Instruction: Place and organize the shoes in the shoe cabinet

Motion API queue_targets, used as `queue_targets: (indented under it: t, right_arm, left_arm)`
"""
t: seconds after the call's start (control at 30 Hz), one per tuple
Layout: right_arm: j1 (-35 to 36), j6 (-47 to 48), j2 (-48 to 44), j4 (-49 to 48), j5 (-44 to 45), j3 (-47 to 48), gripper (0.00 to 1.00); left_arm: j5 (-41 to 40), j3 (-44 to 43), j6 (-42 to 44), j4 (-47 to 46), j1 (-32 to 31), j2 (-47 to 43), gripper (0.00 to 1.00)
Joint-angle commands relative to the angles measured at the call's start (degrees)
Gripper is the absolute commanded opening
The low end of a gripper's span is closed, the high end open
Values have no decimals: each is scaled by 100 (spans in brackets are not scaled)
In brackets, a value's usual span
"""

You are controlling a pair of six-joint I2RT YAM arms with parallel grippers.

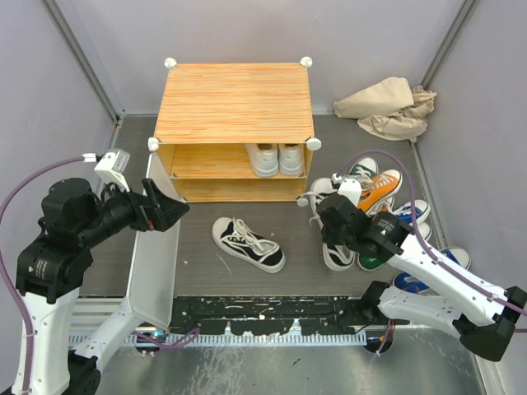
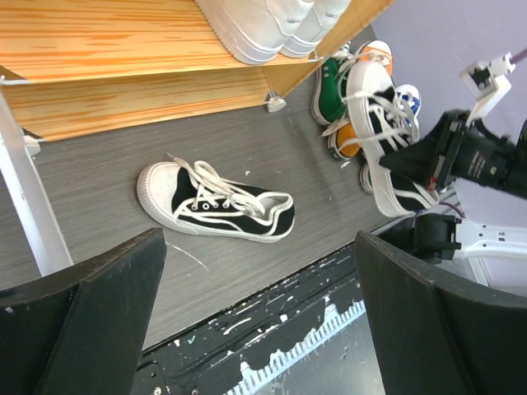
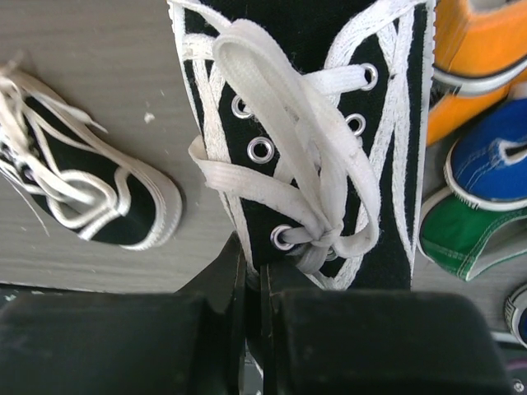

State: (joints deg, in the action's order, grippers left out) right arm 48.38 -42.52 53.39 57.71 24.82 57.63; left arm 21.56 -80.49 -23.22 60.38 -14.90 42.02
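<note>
The shoe cabinet [image 1: 235,103] stands at the back with its white door [image 1: 152,247] swung open to the left. A white pair [image 1: 272,157] sits on its upper shelf and also shows in the left wrist view [image 2: 272,25]. One black-and-white shoe [image 1: 247,244] lies on the floor in front, also in the left wrist view [image 2: 218,202]. My right gripper [image 1: 332,216] is shut on the collar edge of the other black-and-white shoe [image 3: 272,148], its fingers [image 3: 222,280] pinching the side. My left gripper [image 1: 169,210] is wide open and empty beside the door.
A pile of green [image 1: 363,171], orange [image 1: 379,191] and blue [image 1: 412,212] shoes lies at the right, behind the right arm. A crumpled beige cloth [image 1: 387,107] lies at the back right. A black strip [image 1: 272,317] runs along the near edge.
</note>
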Motion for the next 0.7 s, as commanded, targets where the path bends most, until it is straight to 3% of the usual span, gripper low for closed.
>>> queue_targets:
  t: [0.0, 0.2, 0.4, 0.67]
  right_arm:
    - [360, -403, -220, -2, 330, -274, 1]
    - [919, -238, 128, -760, 90, -1046, 1]
    - [1478, -27, 1157, -2179, -3, -1555, 1]
    - [1723, 570, 2182, -3385, -59, -1176, 1]
  left_arm:
    - [-329, -131, 51, -181, -5, 78, 98]
    - [-476, -141, 143, -343, -12, 171, 98]
    - [-492, -51, 219, -441, -6, 319, 98]
    - [-628, -50, 451, -334, -11, 294, 98]
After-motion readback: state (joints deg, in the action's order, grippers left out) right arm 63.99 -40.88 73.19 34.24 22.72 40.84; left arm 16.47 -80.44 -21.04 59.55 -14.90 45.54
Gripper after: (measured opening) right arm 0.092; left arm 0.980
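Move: The right hand already grips a black-and-white shoe and is taking it towards its mate, the lying black shoe. That shoe's middle is about 19 cm to the left, 3 cm back and 15 cm below. The cabinet's near right foot stands some 12 cm ahead, 4 cm left and 17 cm below, and the top orange shoe about 11 cm ahead, 15 cm right and 12 cm below. From the left hand, the lying shoe is roughly 14 cm right, 4 cm ahead and 33 cm below. Keeping its pinch on the laced upper, the right hand lowers the shoe about 14 cm towards the floor on the right side of its mate. It draws back some 4 cm as it sinks, then sweeps left about 7 cm and turns counter-clockwise by nearly 20 degrees while slowing. The open left hand eases forward about 3 cm. ##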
